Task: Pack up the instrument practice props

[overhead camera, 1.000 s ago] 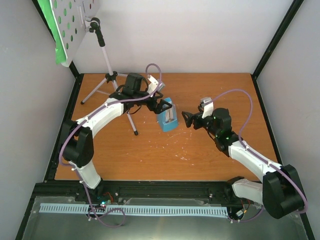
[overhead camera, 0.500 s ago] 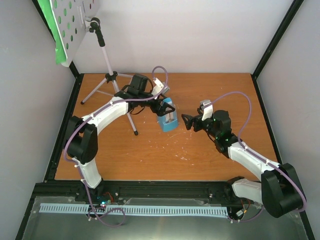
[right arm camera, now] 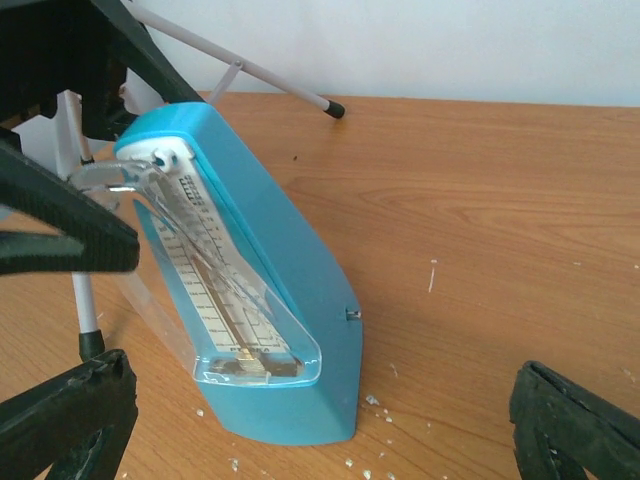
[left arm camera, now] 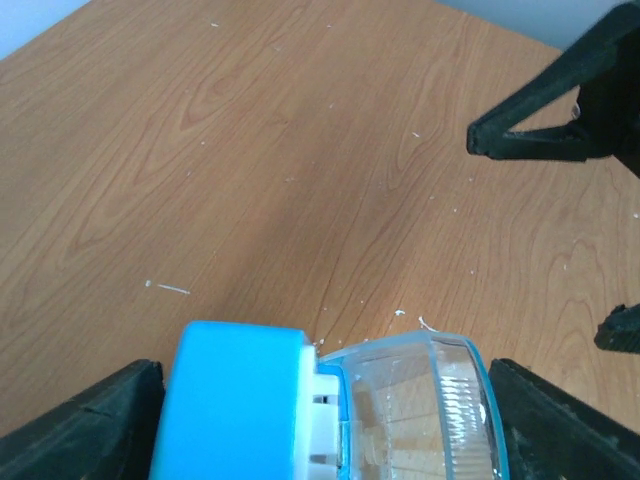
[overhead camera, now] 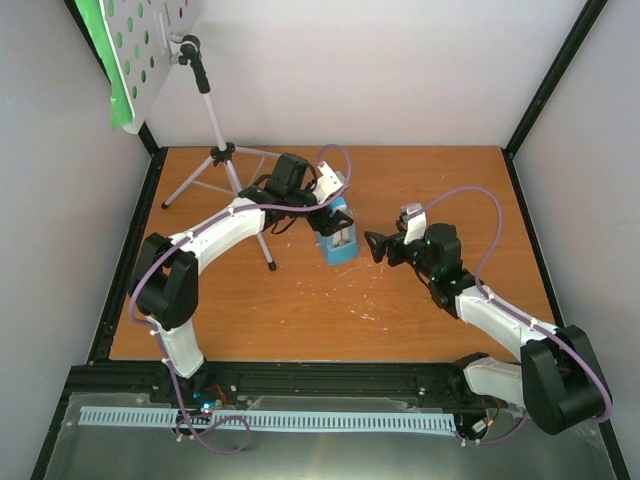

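The small blue metronome point(overhead camera: 338, 238) stands upright on the wooden table point(overhead camera: 300, 310). My left gripper point(overhead camera: 331, 213) reaches over it from the left, open. In the left wrist view the metronome's blue top point(left arm camera: 238, 400) and clear front fill the gap of the left gripper point(left arm camera: 322, 432), each finger close beside one side. My right gripper point(overhead camera: 378, 245) hovers open just right of the metronome point(right arm camera: 255, 290), nothing between its fingers point(right arm camera: 62, 420). The silver music stand point(overhead camera: 222, 155) rises at the back left, its grey perforated tray point(overhead camera: 150, 45) holding a green sheet point(overhead camera: 100, 45).
The stand's three legs point(overhead camera: 262, 245) spread over the back-left of the table, one foot just left of the metronome. Grey walls and black frame posts close in the table. Small white crumbs point(right arm camera: 375, 400) lie around the metronome's base.
My left gripper has moved right and come over the metronome's top, and its jaws have narrowed slightly. The right gripper has stayed about where it was.
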{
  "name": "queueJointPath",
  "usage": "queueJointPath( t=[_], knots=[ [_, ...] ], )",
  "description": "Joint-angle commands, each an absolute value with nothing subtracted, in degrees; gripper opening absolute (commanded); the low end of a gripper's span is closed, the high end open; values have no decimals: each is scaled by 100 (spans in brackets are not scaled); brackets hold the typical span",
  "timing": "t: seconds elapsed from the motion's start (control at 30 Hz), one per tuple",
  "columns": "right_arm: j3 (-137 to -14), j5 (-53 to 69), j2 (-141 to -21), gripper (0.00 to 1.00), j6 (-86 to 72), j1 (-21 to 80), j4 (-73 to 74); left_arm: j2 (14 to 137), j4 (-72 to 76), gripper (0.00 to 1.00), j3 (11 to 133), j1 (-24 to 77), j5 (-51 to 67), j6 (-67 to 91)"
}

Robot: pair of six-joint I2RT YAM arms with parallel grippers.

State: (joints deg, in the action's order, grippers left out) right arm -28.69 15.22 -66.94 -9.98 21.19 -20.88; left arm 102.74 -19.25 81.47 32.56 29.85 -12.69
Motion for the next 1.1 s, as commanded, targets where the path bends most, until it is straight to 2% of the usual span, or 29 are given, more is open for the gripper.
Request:
queueJointPath(
  t=[0.0, 0.1, 0.7, 0.9, 0.97, 1.07],
  knots=[
    [-2756, 1392, -6705, 100, -1002, 2060, -2294, 10240, -1843, 83, 8125, 3280, 2847, -1444],
    [-2721, 1340, -6685, 100, -1011, 2065, -2300, 10245, -1818, 73, 8108, 3279, 2862, -1450],
    [-2721, 1193, -6610, 100, -1002, 2044, -2231, 10288, -1799, 44, 8022, 3282, 2956, -1403],
    [-2902, 1269, -6637, 100, -1118, 2030, -2065, 10323, -1758, 30, 8003, 3280, 3091, -1258],
    [-2921, 1260, -6608, 100, -1133, 2030, -2044, 10311, -1747, 36, 7937, 3283, 3068, -1257],
    [-2910, 1261, -6547, 100, -1107, 2027, -1971, 10250, -1722, 64, 7833, 3277, 3137, -1219]
  ],
)
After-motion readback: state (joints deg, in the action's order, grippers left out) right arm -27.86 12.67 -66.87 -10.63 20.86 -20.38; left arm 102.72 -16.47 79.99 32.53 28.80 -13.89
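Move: The metronome stands between the left hand's wide-open fingers, its middle about 7 cm below that hand and 1 cm to the right, level fore and aft. Its clear cover hangs ajar on the near side, some 3 cm back, 1 cm right and 5 cm below. The tripod foot lies about 15 cm left, 4 cm back and 17 cm below. From the right hand, the metronome's middle is roughly 6 cm ahead, 8 cm left and 6 cm below. The left fingers close around the top of the metronome, one on the blue back and the near one on the clear cover, pressing the cover forward against the body. They go from nearly wide open to a bit over half open and keep squeezing there, while the hand itself stays in place, shifting only about half a centimetre forward. ##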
